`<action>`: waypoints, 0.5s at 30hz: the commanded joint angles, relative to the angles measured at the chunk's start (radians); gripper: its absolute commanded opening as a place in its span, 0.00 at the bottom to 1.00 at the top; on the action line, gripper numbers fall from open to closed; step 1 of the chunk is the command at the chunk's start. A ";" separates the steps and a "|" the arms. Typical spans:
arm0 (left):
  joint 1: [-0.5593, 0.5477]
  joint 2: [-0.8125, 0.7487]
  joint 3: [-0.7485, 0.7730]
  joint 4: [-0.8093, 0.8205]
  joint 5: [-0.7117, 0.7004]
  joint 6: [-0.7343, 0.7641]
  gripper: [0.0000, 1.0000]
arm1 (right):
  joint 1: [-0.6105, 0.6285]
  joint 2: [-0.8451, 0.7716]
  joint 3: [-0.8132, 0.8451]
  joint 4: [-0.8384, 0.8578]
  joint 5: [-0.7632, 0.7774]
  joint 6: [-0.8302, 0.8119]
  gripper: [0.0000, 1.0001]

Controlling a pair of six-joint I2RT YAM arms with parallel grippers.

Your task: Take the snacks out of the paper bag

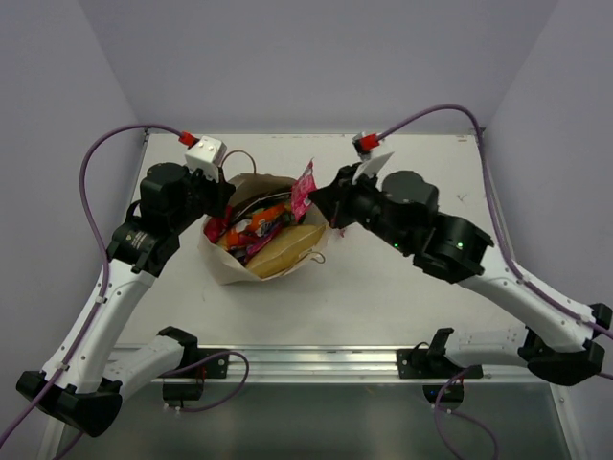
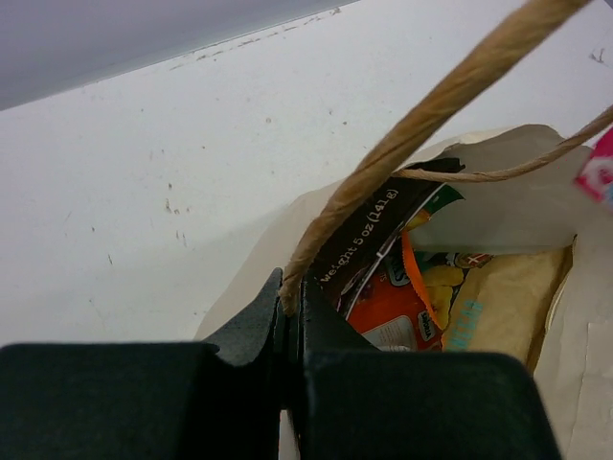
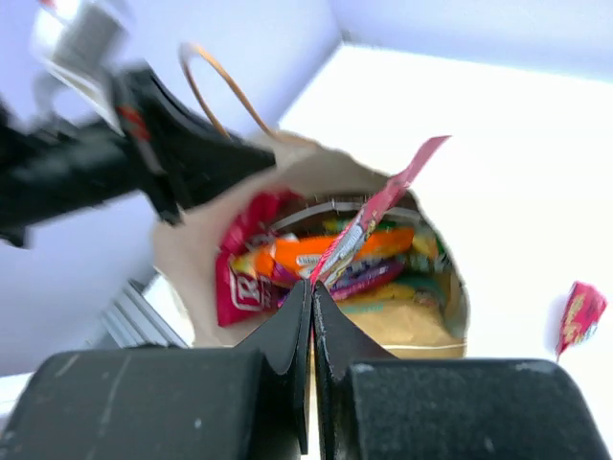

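The paper bag (image 1: 226, 265) lies in the middle of the table with its mouth up, and several snacks (image 1: 257, 228) show inside. My left gripper (image 1: 224, 197) is shut on the bag's brown cord handle (image 2: 431, 107), which it pinches at its fingertips (image 2: 290, 297). A dark brown packet (image 2: 369, 244), an orange one (image 2: 397, 311) and a tan-yellow one (image 2: 508, 297) lie in the bag. My right gripper (image 3: 312, 287) is shut on a magenta-pink packet (image 3: 378, 213), which stands up over the bag's mouth (image 1: 304, 192). Red (image 3: 235, 280), orange (image 3: 297, 257) and purple (image 3: 372, 278) packets lie below it.
A small red packet (image 3: 580, 316) lies on the white table beside the bag. The second cord handle (image 3: 215, 81) curls at the bag's near right rim. A metal rail (image 1: 316, 359) runs along the table's near edge, and lilac walls close in the back and sides.
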 commanded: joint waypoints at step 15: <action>-0.006 -0.013 0.031 0.028 0.040 0.051 0.00 | -0.635 -0.052 -0.301 0.176 -0.259 -0.001 0.00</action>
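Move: The right hand already has a pink snack packet raised by the bag's right edge. The bare table it is taken to lies about 20 cm ahead, 17 cm right and 39 cm below. A small pink packet already lying on the table is about 21 cm ahead, 8 cm right and as low; the paper bag's middle is some 4 cm ahead, 13 cm left and 25 cm below. From the left hand, the bare spot is about 13 cm ahead, 40 cm right and 31 cm below. Still pinching the pink packet, the right hand sweeps it away from the bag, about 15 cm to the right. It first rises some 5 cm, then swings forward about 10 cm and sinks well below its starting height towards the bare table, the wrist turning roughly 25 degrees clockwise. The left hand stays put, keeping its pinch on the bag's cord handle. ##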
